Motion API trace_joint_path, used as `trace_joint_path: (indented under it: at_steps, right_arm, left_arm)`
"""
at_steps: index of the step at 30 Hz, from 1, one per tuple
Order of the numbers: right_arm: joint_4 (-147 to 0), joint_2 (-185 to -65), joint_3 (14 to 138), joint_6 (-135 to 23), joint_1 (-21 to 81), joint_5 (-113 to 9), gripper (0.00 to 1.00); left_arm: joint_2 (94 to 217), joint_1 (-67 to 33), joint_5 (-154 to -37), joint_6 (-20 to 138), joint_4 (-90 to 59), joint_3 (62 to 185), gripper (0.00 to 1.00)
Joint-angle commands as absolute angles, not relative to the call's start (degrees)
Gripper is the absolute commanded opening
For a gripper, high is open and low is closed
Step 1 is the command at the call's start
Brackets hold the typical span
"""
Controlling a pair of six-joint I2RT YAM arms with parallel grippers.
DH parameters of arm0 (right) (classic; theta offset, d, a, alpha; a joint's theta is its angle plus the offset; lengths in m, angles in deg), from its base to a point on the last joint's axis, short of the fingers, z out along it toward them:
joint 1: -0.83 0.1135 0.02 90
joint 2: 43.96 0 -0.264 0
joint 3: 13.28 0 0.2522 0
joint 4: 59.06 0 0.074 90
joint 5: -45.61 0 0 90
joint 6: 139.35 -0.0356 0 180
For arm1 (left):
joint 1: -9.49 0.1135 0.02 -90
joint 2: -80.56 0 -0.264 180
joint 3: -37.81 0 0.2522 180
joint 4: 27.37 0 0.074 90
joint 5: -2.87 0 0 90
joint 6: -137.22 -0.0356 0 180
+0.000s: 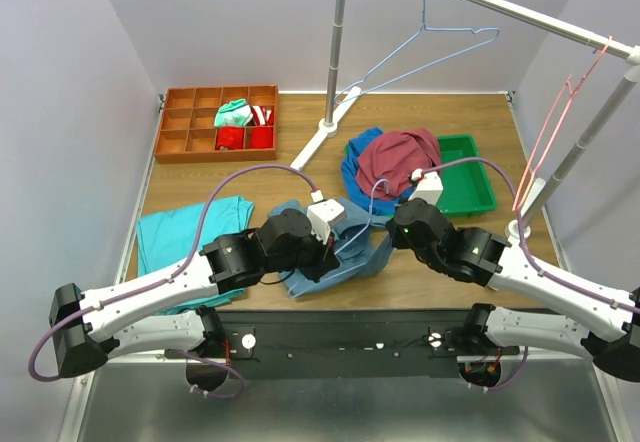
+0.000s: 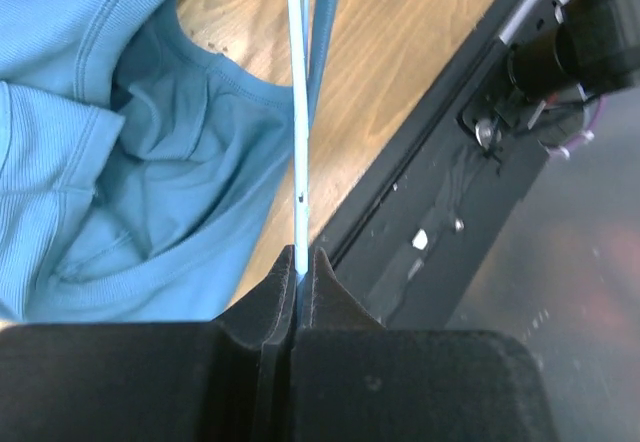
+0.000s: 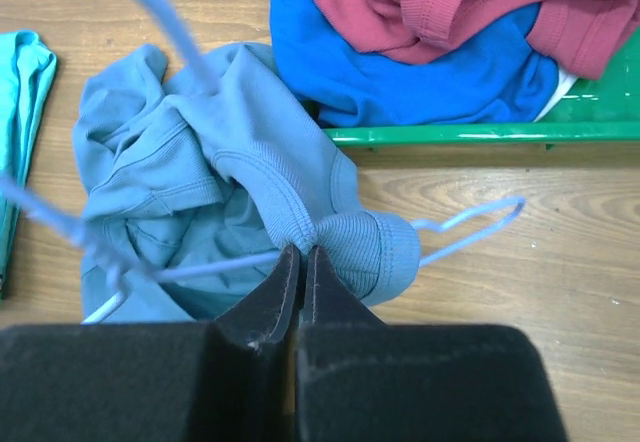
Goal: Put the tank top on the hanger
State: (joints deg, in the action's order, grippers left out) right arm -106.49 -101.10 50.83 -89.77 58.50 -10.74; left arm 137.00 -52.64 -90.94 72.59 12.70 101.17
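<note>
The slate-blue tank top (image 1: 345, 257) lies crumpled on the wooden table between my arms. A light-blue wire hanger lies in it, with one end sticking out on the wood (image 3: 470, 224). My left gripper (image 2: 303, 254) is shut on the hanger's thin wire (image 2: 299, 142), with the tank top (image 2: 120, 162) to its left. My right gripper (image 3: 303, 250) is shut on a ribbed strap of the tank top (image 3: 350, 242), right beside the wire. In the top view both grippers, left (image 1: 338, 247) and right (image 1: 385, 224), are over the garment, with a clear gap between them.
A second light-blue hanger (image 1: 440, 32) and a pink-red hanger (image 1: 560, 122) hang on the rail. A maroon shirt (image 1: 400, 157) and a royal-blue garment (image 1: 355, 172) spill from a green bin (image 1: 470, 177). An orange compartment tray (image 1: 190, 122) stands at the back left, and a teal garment (image 1: 175, 237) lies at the left.
</note>
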Motion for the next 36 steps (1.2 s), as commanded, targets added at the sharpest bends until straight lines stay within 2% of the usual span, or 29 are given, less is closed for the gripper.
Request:
trace_joint_path:
  at_steps: [1,3,4,7,10,13,17,26,36]
  right_arm:
    - [-110.87,-98.81,51.46,-89.52,58.57,-9.5,0.14]
    - [-111.57,-97.49,51.02,-89.52,58.57,-10.11,0.2]
    - [-111.66,-97.05,50.75,-89.43,58.57,-10.55,0.31]
    - [-110.35,-94.15,49.17,-87.76,58.57,-13.71,0.43]
    - [-106.84,-91.08,47.59,-84.78,58.57,-17.05,0.53]
    - [-102.71,-89.66,47.15,-81.44,58.57,-20.21,0.57]
    - [-98.58,-92.73,48.02,-77.83,58.57,-22.59,0.6]
    - [-93.92,-102.57,49.52,-75.63,58.57,-12.84,0.61]
    - [-88.64,-103.9,46.97,-75.1,58.57,-9.49,0.59]
  left_arm:
    - [137.25,-54.32,-81.51,75.35,-0.85,97.46,0.0]
    - [137.24,-54.41,-80.02,75.17,-3.67,96.05,0.0]
    - [137.24,-54.32,-78.61,74.74,-4.54,94.74,0.0]
    - [138.38,-54.32,-79.99,73.68,-8.76,92.45,0.0]
    - [140.75,-54.32,-81.15,73.06,-10.97,92.0,0.0]
    - [142.69,-54.32,-82.11,72.01,-10.79,92.26,0.0]
    - [143.13,-54.32,-84.13,70.52,-11.14,92.09,0.0]
    - [143.66,-54.41,-90.11,68.84,-10.09,92.09,0.0]
    - [143.66,-54.41,-91.26,67.61,-9.3,91.74,0.0]
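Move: The hook of the hanger, which the right hand goes for next, stands about 5 cm to its left, 2 cm ahead and 6 cm above. The tank top's bulk lies some 10 cm left of the right hand, level with it and 10 cm below. The red shirt is about 14 cm ahead, 2 cm right and 9 cm below. From the left hand, holding the hanger's left arm, the tank top is some 6 cm ahead, 3 cm right and 9 cm below. The right fingers open wide and let go of the tank top's strap on the hanger's right arm; the hand backs off and up 2–3 cm, then swings left, forward and down around to the hanger's neck, turning some 10 degrees counter-clockwise. The left hand keeps its pinch and lowers the hanger about 5 cm, easing right and forward. ##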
